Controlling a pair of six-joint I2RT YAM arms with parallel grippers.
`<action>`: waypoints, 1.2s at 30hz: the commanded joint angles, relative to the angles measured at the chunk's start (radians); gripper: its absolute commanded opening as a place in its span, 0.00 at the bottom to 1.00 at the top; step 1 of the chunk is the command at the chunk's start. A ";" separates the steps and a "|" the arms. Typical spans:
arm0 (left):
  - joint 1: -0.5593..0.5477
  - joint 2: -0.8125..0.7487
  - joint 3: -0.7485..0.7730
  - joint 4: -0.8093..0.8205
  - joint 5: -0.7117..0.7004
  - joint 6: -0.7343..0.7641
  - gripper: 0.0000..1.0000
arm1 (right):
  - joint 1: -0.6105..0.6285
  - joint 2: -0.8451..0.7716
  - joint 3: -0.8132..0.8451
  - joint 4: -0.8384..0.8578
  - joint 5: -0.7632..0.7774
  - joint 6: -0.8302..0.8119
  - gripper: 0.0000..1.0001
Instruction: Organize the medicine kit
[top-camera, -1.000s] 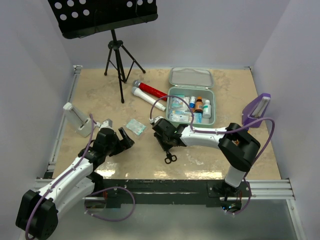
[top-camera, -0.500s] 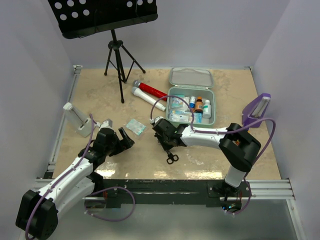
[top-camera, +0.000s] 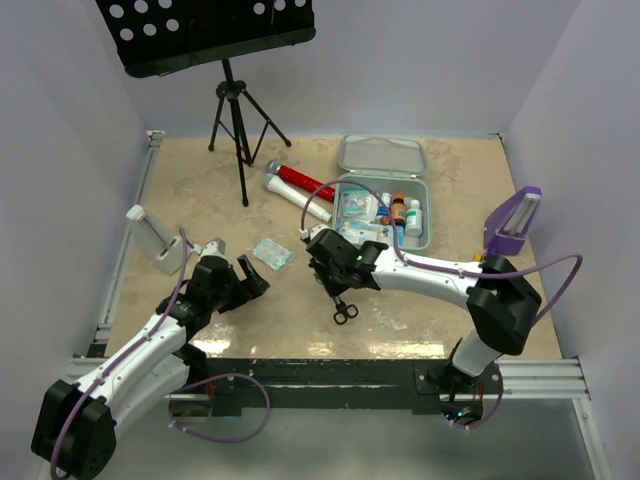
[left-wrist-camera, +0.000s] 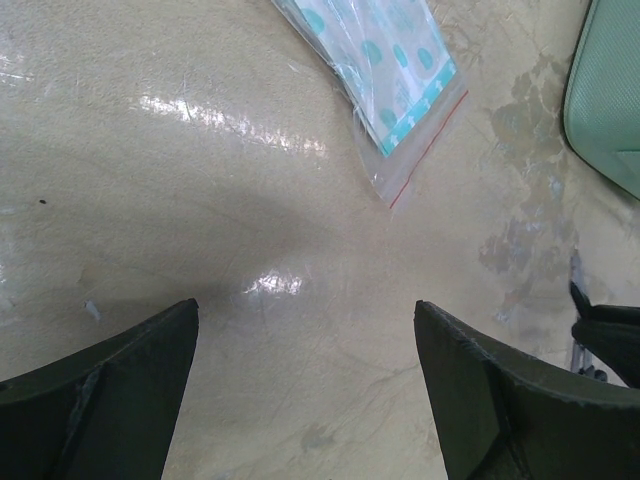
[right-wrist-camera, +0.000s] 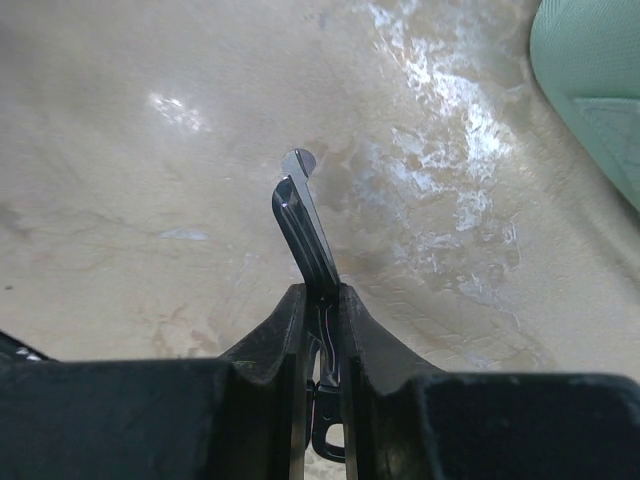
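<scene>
The medicine kit (top-camera: 429, 215) is a mint-green box standing open at the back right, with small bottles and packets inside. Its lid (top-camera: 381, 154) lies flat behind it. My right gripper (top-camera: 336, 287) is in front of the kit, shut on a pair of black scissors (top-camera: 343, 311). In the right wrist view the blades (right-wrist-camera: 306, 226) stick out past the gripper (right-wrist-camera: 320, 292), and a kit corner (right-wrist-camera: 592, 70) shows at the top right. My left gripper (top-camera: 250, 277) stands open over bare table (left-wrist-camera: 305, 320), just short of a clear bag of teal-dotted packets (left-wrist-camera: 380, 60).
A red tube and a white tube (top-camera: 296, 186) lie left of the kit. A black tripod stand (top-camera: 235, 115) rises at the back. A white holder (top-camera: 155, 240) sits at the left edge and a purple stand (top-camera: 512, 222) at the right. The bag (top-camera: 270, 254) lies between the arms.
The right jaws have closed onto the scissors. The right arm's elbow has swung to the right and the gripper has shifted slightly toward the kit. The left arm has not moved.
</scene>
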 joint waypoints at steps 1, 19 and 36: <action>0.006 -0.015 0.007 0.021 0.013 -0.007 0.93 | 0.007 -0.075 0.087 -0.056 0.023 0.003 0.00; 0.006 -0.032 0.003 0.025 0.040 -0.011 0.93 | -0.259 -0.088 0.363 -0.153 0.308 -0.110 0.00; 0.006 -0.022 0.000 0.034 0.047 0.007 0.93 | -0.438 0.055 0.310 0.088 0.270 -0.037 0.00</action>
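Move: The right hand holds the scissors already clear of the table. The kit they are headed for has its middle about 20 cm ahead of this hand, 13 cm to its right and a little lower. The white microphone lies roughly 23 cm ahead and 7 cm left, the dotted packet some 10 cm ahead and 13 cm left, both about 5 cm down. From the left hand the kit is about 16 cm ahead and 28 cm right. Up first, then in an arc forward and to the right, the right hand carries the pinched scissors over the kit: about 19 cm forward, 12 cm right and 14 cm up at the highest, easing down some 3 cm at the end. On the way the wrist turns clockwise about 30 degrees and the fingers swing outward by some 20; their grip stays shut. ##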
